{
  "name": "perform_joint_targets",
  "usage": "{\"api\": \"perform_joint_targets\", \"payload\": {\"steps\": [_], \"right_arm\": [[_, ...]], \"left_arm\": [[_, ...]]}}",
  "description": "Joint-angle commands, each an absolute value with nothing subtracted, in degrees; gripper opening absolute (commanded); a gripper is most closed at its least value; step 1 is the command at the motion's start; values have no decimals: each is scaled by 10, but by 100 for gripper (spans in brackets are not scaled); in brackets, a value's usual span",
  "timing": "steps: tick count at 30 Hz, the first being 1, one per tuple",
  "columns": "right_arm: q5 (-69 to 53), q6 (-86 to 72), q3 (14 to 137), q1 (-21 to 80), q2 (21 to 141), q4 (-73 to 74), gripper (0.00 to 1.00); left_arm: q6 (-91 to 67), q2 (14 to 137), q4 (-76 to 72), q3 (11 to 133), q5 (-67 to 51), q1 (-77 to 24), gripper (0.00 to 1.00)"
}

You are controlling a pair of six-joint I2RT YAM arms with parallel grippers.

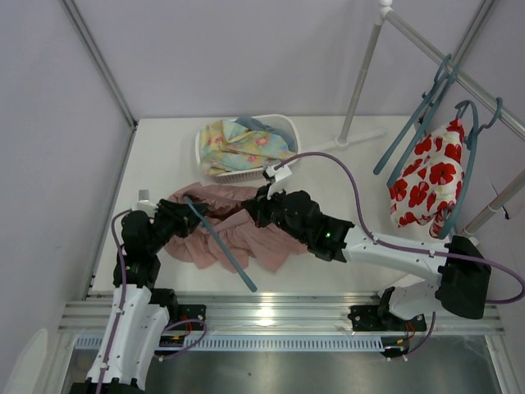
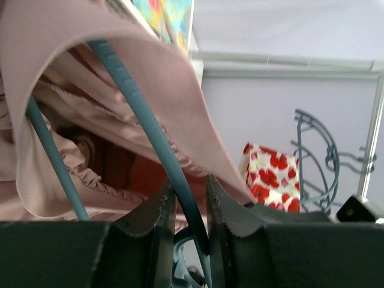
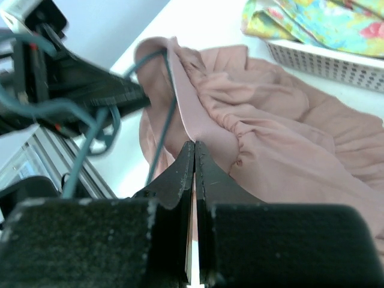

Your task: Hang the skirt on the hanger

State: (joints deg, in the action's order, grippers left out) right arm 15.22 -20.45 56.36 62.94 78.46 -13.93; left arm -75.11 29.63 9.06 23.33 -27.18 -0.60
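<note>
The dusty-pink skirt (image 1: 246, 238) lies crumpled on the table between both arms. A teal hanger (image 1: 223, 246) runs slantwise across it, one end tucked inside the waistband. My left gripper (image 1: 182, 212) is shut on the hanger; in the left wrist view the teal bar (image 2: 141, 108) passes between the jaws (image 2: 187, 187), with the skirt's (image 2: 150, 60) band looped over it. My right gripper (image 1: 254, 207) is shut on the skirt's waistband edge; in the right wrist view the jaws (image 3: 194, 145) pinch the pink fabric (image 3: 282, 138), with the hanger (image 3: 163, 126) just to the left.
A white basket (image 1: 283, 125) with a pastel floral cloth (image 1: 238, 144) stands behind the skirt. At the right a clothes rack (image 1: 361, 74) carries spare teal hangers (image 1: 418, 115) and a white cloth with red flowers (image 1: 431, 176). A metal rail (image 1: 271, 316) borders the near edge.
</note>
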Motion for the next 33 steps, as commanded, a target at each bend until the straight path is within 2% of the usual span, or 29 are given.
{"api": "perform_joint_targets", "payload": {"steps": [1, 10, 17, 27, 33], "right_arm": [[163, -199, 548, 635, 747, -142, 0], [193, -213, 501, 644, 672, -82, 0], [196, -236, 462, 652, 660, -68, 0], [252, -264, 455, 722, 674, -83, 0], [264, -272, 453, 725, 688, -90, 0]], "left_arm": [[-767, 297, 70, 244, -275, 38, 0], [-801, 335, -38, 224, -303, 131, 0], [-851, 353, -119, 215, -313, 134, 0], [-902, 365, -133, 239, -242, 135, 0], [-948, 386, -186, 234, -251, 135, 0]]}}
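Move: My left hand grips the hanger, one arm of it already inside the skirt's waist opening. That opening is centred about 6 cm ahead of this hand, 4 cm to its right and 4 cm below. My right hand pinches the waistband, with the opening about 5 cm ahead, 9 cm left and 3 cm below. From my left hand, the hanger's free end is roughly 19 cm back and 14 cm right, a little higher; the basket is about 20 cm ahead, 12 cm right and 13 cm below. I sweep the hanger left and forward with my left hand, then lift it about 3 cm, some 8 cm in all, rolling its left side down and swinging it slightly counter-clockwise. My right hand keeps its pinch on the waistband and draws it right first, then back and down, about 8 cm, away from the left hand, to pull the band along the hanger. ##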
